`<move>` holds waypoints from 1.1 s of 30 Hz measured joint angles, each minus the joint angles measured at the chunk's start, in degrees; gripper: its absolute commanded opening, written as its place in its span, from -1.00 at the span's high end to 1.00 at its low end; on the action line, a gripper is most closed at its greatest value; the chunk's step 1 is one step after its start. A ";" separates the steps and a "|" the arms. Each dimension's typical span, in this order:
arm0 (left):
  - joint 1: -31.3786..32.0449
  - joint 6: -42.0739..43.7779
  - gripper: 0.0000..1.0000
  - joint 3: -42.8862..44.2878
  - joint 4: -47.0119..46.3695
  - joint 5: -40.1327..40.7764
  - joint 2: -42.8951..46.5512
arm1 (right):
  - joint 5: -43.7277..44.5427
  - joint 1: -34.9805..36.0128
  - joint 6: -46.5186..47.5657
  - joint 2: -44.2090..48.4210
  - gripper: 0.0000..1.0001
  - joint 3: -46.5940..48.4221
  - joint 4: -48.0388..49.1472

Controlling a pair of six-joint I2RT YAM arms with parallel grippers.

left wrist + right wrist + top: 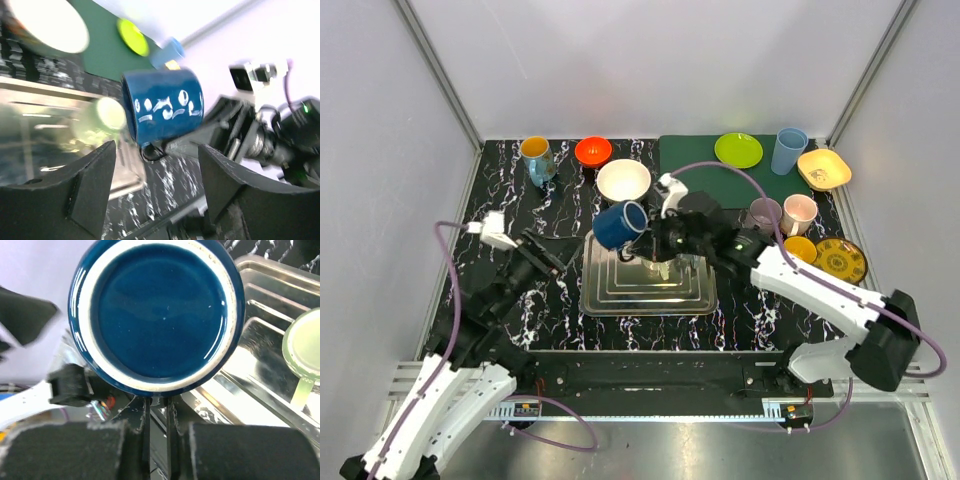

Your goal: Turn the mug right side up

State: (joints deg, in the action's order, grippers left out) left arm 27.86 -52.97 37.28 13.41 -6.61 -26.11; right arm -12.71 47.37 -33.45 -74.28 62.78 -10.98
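The blue mug (618, 224) with white marks hangs on its side in the air above the far left corner of the steel tray (650, 298). My right gripper (650, 240) is shut on the mug's handle. In the right wrist view (157, 405) the mug's base (157, 310) with its pale ring faces the camera. My left gripper (555, 262) is open and empty, left of the tray. In the left wrist view (157, 185) the mug (165, 107) shows sideways beyond its fingers, handle down.
A pale green cup (305, 347) lies in the tray. A white bowl (623, 180), an orange bowl (593, 151) and a light blue mug (537, 158) stand at the back. A green mat (695, 160) holds plates and cups at the back right.
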 measured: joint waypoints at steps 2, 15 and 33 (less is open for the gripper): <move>0.00 1.16 -0.43 2.60 7.48 7.67 2.10 | 3.30 2.75 2.47 -3.43 1.00 2.54 -3.30; -0.04 5.81 -0.43 6.82 21.35 22.64 4.26 | 15.54 6.95 7.30 -26.14 1.00 12.61 -12.26; -0.04 7.10 -0.43 5.09 21.64 22.99 3.52 | 28.26 5.90 6.73 -41.16 1.00 24.30 -18.64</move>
State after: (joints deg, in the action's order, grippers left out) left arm 27.81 -45.87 42.37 35.05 16.38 -22.59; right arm 15.55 53.28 -26.72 -115.44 87.09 -29.63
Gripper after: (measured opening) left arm 0.712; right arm 0.110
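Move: The right hand still holds the blue mug by its handle, above the tray. The spot it is taken to, the tray's far-left part, lies about 12 cm ahead, 5 cm left and 24 cm below. The green mug stands some 8 cm ahead and 5 cm right of the hand, the grey mug about 10 ahead and 12 right, the white bowl roughly 26 ahead and 4 left, all some 21 cm below. From the empty left hand that spot is about 14 cm ahead, 5 right and 28 below. Down first, then down and forward, the right hand lowers the blue mug about 20 cm towards the tray's far-left part beside the green mug, reaching some 8 cm outward, while the wrist rolls until the fingers point steeply down. The pinch on the handle stays shut. The open left hand swings about 8 cm left, away from the mug, turning counter-clockwise and then sinking some 4 cm. ##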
